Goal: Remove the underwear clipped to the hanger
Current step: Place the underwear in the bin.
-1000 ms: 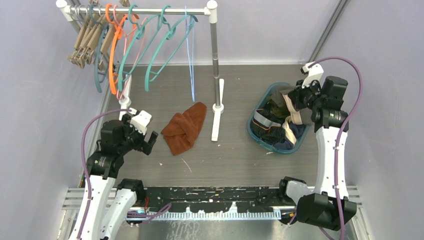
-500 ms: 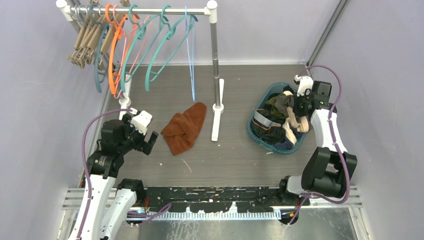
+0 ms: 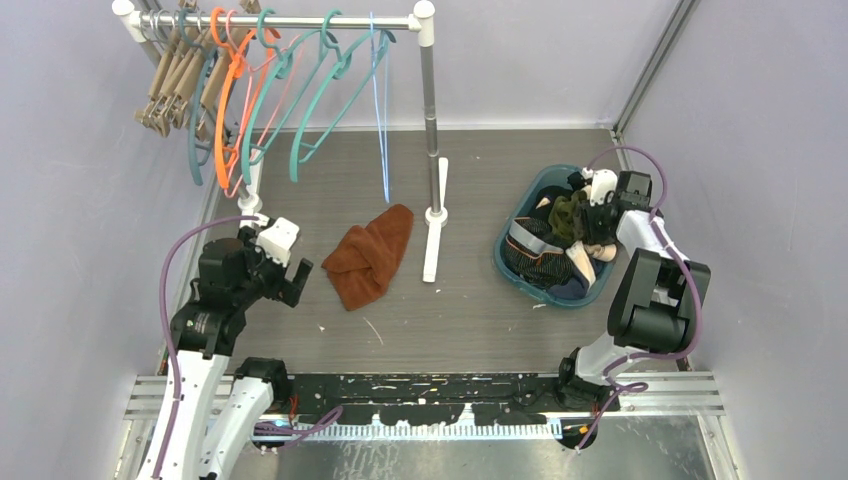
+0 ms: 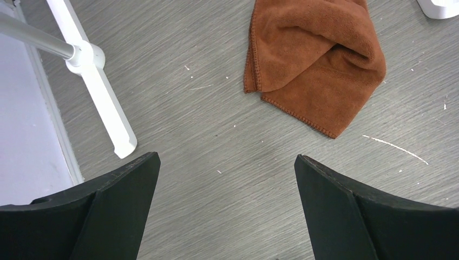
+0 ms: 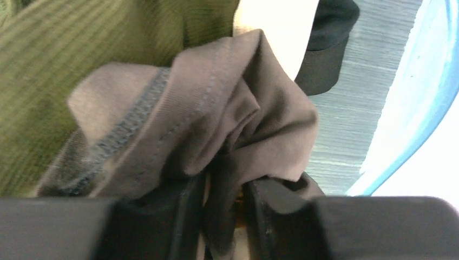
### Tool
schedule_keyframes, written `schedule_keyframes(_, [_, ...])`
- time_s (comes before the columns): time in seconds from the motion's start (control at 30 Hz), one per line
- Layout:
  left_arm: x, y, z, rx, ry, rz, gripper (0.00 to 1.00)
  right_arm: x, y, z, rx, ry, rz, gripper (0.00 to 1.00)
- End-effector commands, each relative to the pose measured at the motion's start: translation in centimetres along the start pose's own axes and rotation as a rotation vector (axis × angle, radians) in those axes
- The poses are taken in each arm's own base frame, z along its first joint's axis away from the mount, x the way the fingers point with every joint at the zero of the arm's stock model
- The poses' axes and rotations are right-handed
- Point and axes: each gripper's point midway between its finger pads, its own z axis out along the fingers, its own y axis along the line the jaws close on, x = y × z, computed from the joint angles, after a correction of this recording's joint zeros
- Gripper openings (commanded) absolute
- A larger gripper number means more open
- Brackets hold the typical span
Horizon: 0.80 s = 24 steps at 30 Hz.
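Observation:
Several pieces of underwear (image 3: 545, 245) lie heaped in the teal basket (image 3: 499, 255) at the right. My right gripper (image 3: 590, 222) is down in that heap. In the right wrist view its fingers (image 5: 184, 216) stand slightly apart, with a fold of grey-brown underwear (image 5: 216, 108) hanging loose between them and slim gaps either side. Olive-green underwear (image 5: 81, 43) lies behind it. The teal hangers (image 3: 320, 110) on the rail carry no cloth. My left gripper (image 3: 298, 283) hovers wide open and empty over bare floor (image 4: 227, 173).
A rust-brown cloth (image 3: 370, 258) lies crumpled on the grey floor between the arms, top right in the left wrist view (image 4: 314, 59). The rack's white feet (image 3: 434, 215) (image 4: 103, 92) stand near it. Orange and tan hangers (image 3: 230, 90) crowd the rail's left end. The basket's pale blue wall (image 5: 411, 108) is at right.
My right arm has come down and leftward into the basket with the underwear, and its jaws have parted a little. The left arm has barely moved.

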Motion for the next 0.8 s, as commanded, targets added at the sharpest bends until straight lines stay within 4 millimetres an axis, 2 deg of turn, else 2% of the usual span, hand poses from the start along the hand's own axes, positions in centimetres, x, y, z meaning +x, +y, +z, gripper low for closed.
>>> schedule_keyframes(0.0, [-1.6,1.0,-1.0,-0.05,-0.035,-0.008,0.98,-0.7,0.1,-1.3,-0.011,-0.009,-0.022,0.43])
schedule_keyframes(0.2, [-1.3,1.0,-1.8,-0.059,-0.019,-0.017,0.98,-3.8,-0.3,-5.0,0.006,-0.101,-0.038,0.75])
schedule_keyframes(0.33, [-1.3,0.9,-2.5,-0.059,-0.017,-0.016,0.98,-5.4,0.7,-7.2,-0.044,-0.139,-0.031,0.88])
schedule_keyframes(0.43, [-1.4,0.8,-2.9,-0.055,-0.02,-0.015,0.98,-6.5,1.8,-8.6,-0.061,-0.165,-0.052,0.92])
schedule_keyframes(0.57, [-1.3,0.5,-2.9,-0.045,-0.024,-0.015,0.98,-8.1,4.2,-10.3,-0.05,-0.19,-0.126,0.94])
schedule_keyframes(0.77, [-1.1,1.1,-1.9,-0.074,-0.027,-0.02,0.98,-10.6,9.1,-12.6,-0.097,-0.239,-0.229,0.95])
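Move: My right hand is low inside the right side of the bin with its fingers already part open. The grey-brown underwear still lies bunched between and just ahead of them, its middle about 3 cm ahead, 1 cm left and 2 cm below. The green garment lies about 8 cm left and 5 cm ahead of my right hand, the striped black one some 16 cm left and 5 cm back. From my left hand the underwear is roughly 75 cm right, 16 cm ahead and 16 cm lower. I spread my right fingers from about a third open to nearly wide, let go of the grey-brown underwear and draw straight up off it. Once clear I keep rising, about 11 cm in all, and sweep some 9 cm left over the green garment, turning the wrist a little counter-clockwise. My left hand, empty, eases back and up about 2 cm. ##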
